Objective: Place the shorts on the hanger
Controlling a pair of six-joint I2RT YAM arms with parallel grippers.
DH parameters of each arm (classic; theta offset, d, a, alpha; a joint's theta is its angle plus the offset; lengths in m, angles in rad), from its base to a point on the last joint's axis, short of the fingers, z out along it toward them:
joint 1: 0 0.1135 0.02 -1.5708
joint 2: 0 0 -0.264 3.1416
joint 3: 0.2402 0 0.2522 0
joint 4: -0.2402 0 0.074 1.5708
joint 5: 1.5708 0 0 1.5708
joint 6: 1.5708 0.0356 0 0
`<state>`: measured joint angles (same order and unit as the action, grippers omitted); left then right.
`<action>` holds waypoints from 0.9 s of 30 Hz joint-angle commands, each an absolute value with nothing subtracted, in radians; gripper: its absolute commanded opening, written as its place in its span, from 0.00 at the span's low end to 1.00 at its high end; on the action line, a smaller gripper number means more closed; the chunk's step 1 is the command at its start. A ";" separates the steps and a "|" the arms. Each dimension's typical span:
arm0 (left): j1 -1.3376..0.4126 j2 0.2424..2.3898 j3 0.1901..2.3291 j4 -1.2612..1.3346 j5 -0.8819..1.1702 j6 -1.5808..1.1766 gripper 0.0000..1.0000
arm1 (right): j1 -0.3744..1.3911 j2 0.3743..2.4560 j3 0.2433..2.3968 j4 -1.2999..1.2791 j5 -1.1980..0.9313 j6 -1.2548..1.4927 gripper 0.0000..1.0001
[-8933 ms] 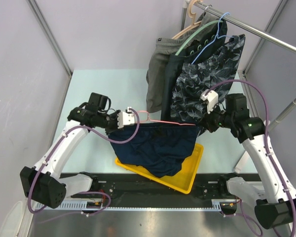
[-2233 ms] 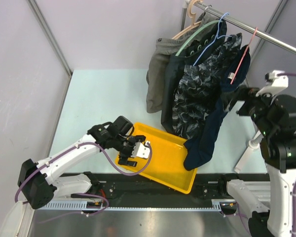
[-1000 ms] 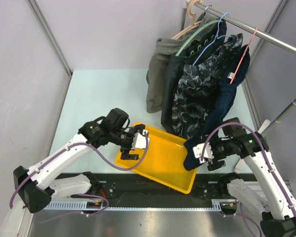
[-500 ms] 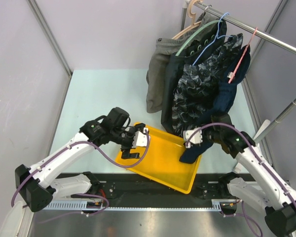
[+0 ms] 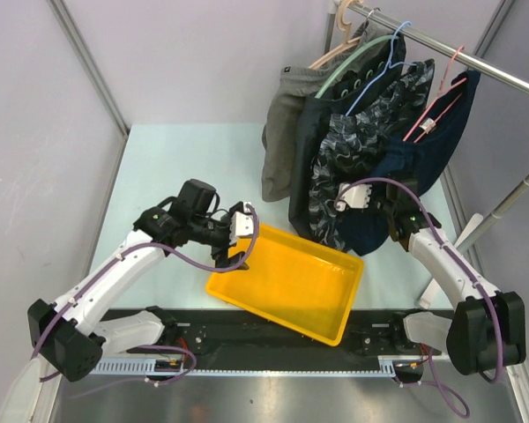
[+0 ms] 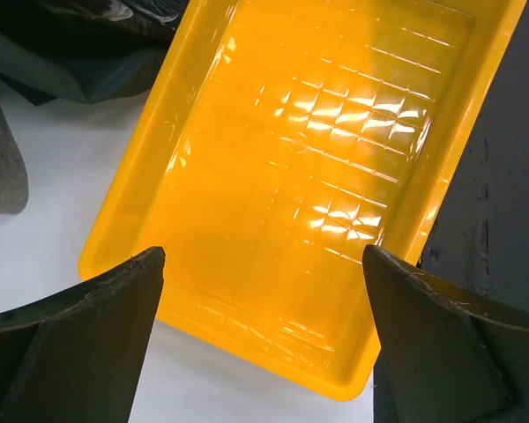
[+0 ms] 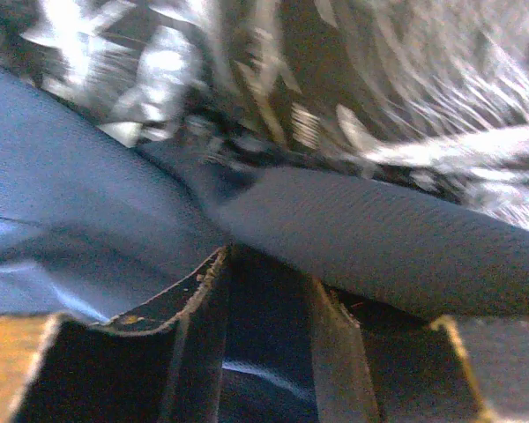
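Note:
The dark navy shorts (image 5: pixel 432 150) hang from the pink-red hanger (image 5: pixel 438 107) on the rail at the upper right, a pale clip (image 5: pixel 426 126) on the waistband. My right gripper (image 5: pixel 375 211) is at their lower edge, beside the patterned shorts. In the right wrist view the navy shorts (image 7: pixel 379 238) fill the gap of this gripper (image 7: pixel 264 286), now opening. My left gripper (image 5: pixel 235 244) hovers open over the left edge of the yellow tray (image 5: pixel 309 245). Its dark fingers (image 6: pixel 79 326) frame the tray (image 6: pixel 247 132) with nothing between them.
Grey shorts (image 5: pixel 286 115) and black-grey patterned shorts (image 5: pixel 353 150) hang from the same rail (image 5: pixel 489 70), on a tan hanger (image 5: pixel 357 60) and a blue wire hanger (image 5: pixel 381 63). Pale walls with metal posts enclose the light table (image 5: pixel 176 167).
My right gripper has moved the lower end of the navy shorts toward the hanging clothes and is now opening. The left gripper drew back a little to the tray's left edge.

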<state>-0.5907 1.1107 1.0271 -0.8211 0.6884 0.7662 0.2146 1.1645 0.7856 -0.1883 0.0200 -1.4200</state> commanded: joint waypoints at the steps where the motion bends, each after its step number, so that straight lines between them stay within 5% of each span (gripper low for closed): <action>1: -0.558 1.112 1.062 -0.779 0.744 0.707 0.97 | 0.154 1.186 0.799 0.023 0.020 -1.466 0.44; 10: -0.447 1.117 1.097 -0.706 0.831 0.511 1.00 | 0.267 0.910 0.842 -0.484 -0.215 -1.388 0.64; 18: -0.204 1.065 1.135 -0.663 0.856 0.325 1.00 | 0.611 0.738 0.931 -0.663 -0.267 -0.973 0.87; 27: -0.084 0.965 1.187 -0.813 0.565 0.339 1.00 | 0.608 0.697 0.974 -0.699 -0.281 -0.439 1.00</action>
<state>-0.1013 1.0328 1.1492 -0.7410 0.7010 0.3500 0.6651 0.7334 0.9413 -0.6491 -0.2440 -0.7403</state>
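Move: The navy shorts already hang on the pink hanger. From the right hand, whose fingers are in among the cloth, their middle is roughly 5 cm ahead, 5 cm right and 8 cm higher; the camo shorts are about 8 cm left and 3 cm ahead, likewise 8 cm higher. The yellow tray lies some 17 cm back, 28 cm left and 17 cm below. From the left hand the navy shorts are some 25 cm ahead, 43 cm right and 8 cm higher. Forward and right a final centimetre or two into the navy shorts, then the right hand turns back: it draws about 18 cm back, with nearly as much to the left, and rises, coming free of the cloth as its half-closed fingers open wide and the wrist rolls its left side up. The left hand, still open, moves some 9 cm forward and as much left while rising nearly as far, away from the tray, swinging about 40 degrees counter-clockwise. ##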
